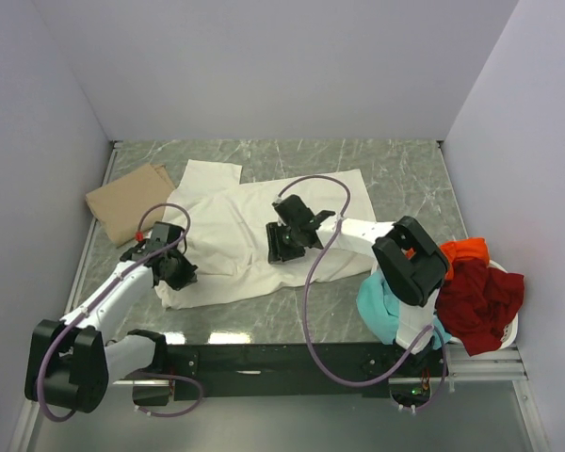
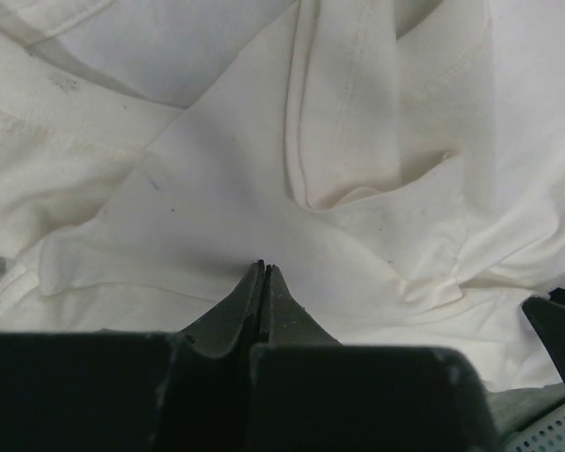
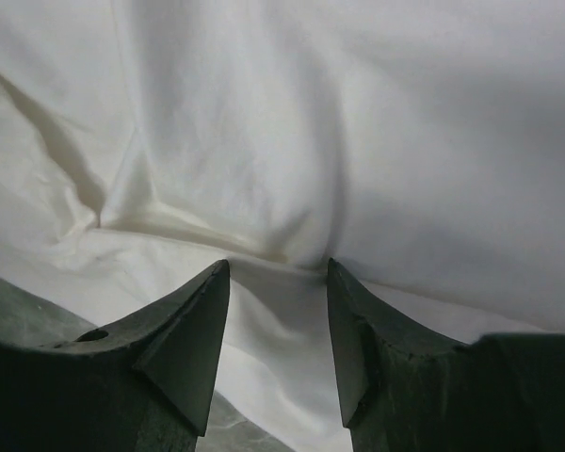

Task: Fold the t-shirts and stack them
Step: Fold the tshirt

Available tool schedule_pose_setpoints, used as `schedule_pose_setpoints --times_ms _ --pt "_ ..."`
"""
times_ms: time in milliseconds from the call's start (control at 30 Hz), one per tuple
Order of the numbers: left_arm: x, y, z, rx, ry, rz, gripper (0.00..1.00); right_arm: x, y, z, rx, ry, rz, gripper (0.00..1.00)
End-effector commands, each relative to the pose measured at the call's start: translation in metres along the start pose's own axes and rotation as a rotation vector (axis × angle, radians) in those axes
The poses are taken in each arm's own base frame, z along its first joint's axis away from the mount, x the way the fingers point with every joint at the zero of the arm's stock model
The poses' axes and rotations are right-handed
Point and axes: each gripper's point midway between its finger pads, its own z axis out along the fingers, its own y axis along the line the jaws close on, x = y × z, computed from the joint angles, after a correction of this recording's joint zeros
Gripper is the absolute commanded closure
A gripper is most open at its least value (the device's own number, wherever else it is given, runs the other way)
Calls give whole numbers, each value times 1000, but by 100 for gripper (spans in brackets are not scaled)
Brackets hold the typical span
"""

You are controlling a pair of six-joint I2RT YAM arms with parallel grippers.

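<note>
A large cream-white t-shirt (image 1: pixel 235 226) lies spread and rumpled across the middle of the table. My left gripper (image 1: pixel 179 273) is at its near left edge. In the left wrist view this gripper (image 2: pixel 263 266) is shut, its tips resting against the cream cloth (image 2: pixel 217 188), with nothing visible between them. My right gripper (image 1: pixel 281 247) stands over the shirt's middle. Its open jaws (image 3: pixel 276 268) press down on a fold of the cream cloth (image 3: pixel 358 141), which bulges between the fingers. A tan t-shirt (image 1: pixel 127 198) lies folded at the back left.
Teal (image 1: pixel 381 306), orange (image 1: pixel 463 250) and dark red (image 1: pixel 480 297) t-shirts are heaped in and over a white basket (image 1: pixel 508 334) at the near right. The right arm's cable loops over the cream shirt. White walls close in the table on three sides.
</note>
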Motion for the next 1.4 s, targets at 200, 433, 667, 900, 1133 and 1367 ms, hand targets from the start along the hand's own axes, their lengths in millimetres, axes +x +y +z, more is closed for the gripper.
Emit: schedule_pose_setpoints --times_ms 200,433,667,900,1133,1367 --pt "10 32 30 -82 34 -174 100 53 -11 19 -25 72 44 47" --pt "-1 58 19 -111 -42 -334 100 78 -7 17 10 108 38 47" --pt "-11 69 1 -140 -142 -460 100 96 -8 3 81 111 65 47" --pt "-41 50 -18 -83 -226 -418 100 58 25 -21 44 12 -20 47" --pt "-83 23 -63 18 -374 -316 99 -17 95 -62 -107 -171 -140 47" --pt "-64 16 -35 100 -305 -289 99 -49 159 -38 -311 -202 -215 48"
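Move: The left hand hovers shut some 3 cm above the t-shirt; the shirt's left edge lies about 8 cm to its left and 2 cm back, the sleeve fold's corner about 11 cm to its right, level with it. The cardboard is roughly 17 cm ahead and 13 cm left of the left hand. The right hand sits half open low on the shirt, with the near hem about 9 cm back, straight behind it; that same sleeve fold's corner is 10 cm to the right hand's left and 6 cm back. Down about 3 cm onto the t-shirt with shut fingertips, the left hand then drags left and back towards the shirt's left edge, turning some 25 degrees counter-clockwise, before rising and reaching a little forward. The right hand, fingers still half open, draws back about 6 cm along the cloth towards the near hem, then lifts clear while swinging left and forward. ##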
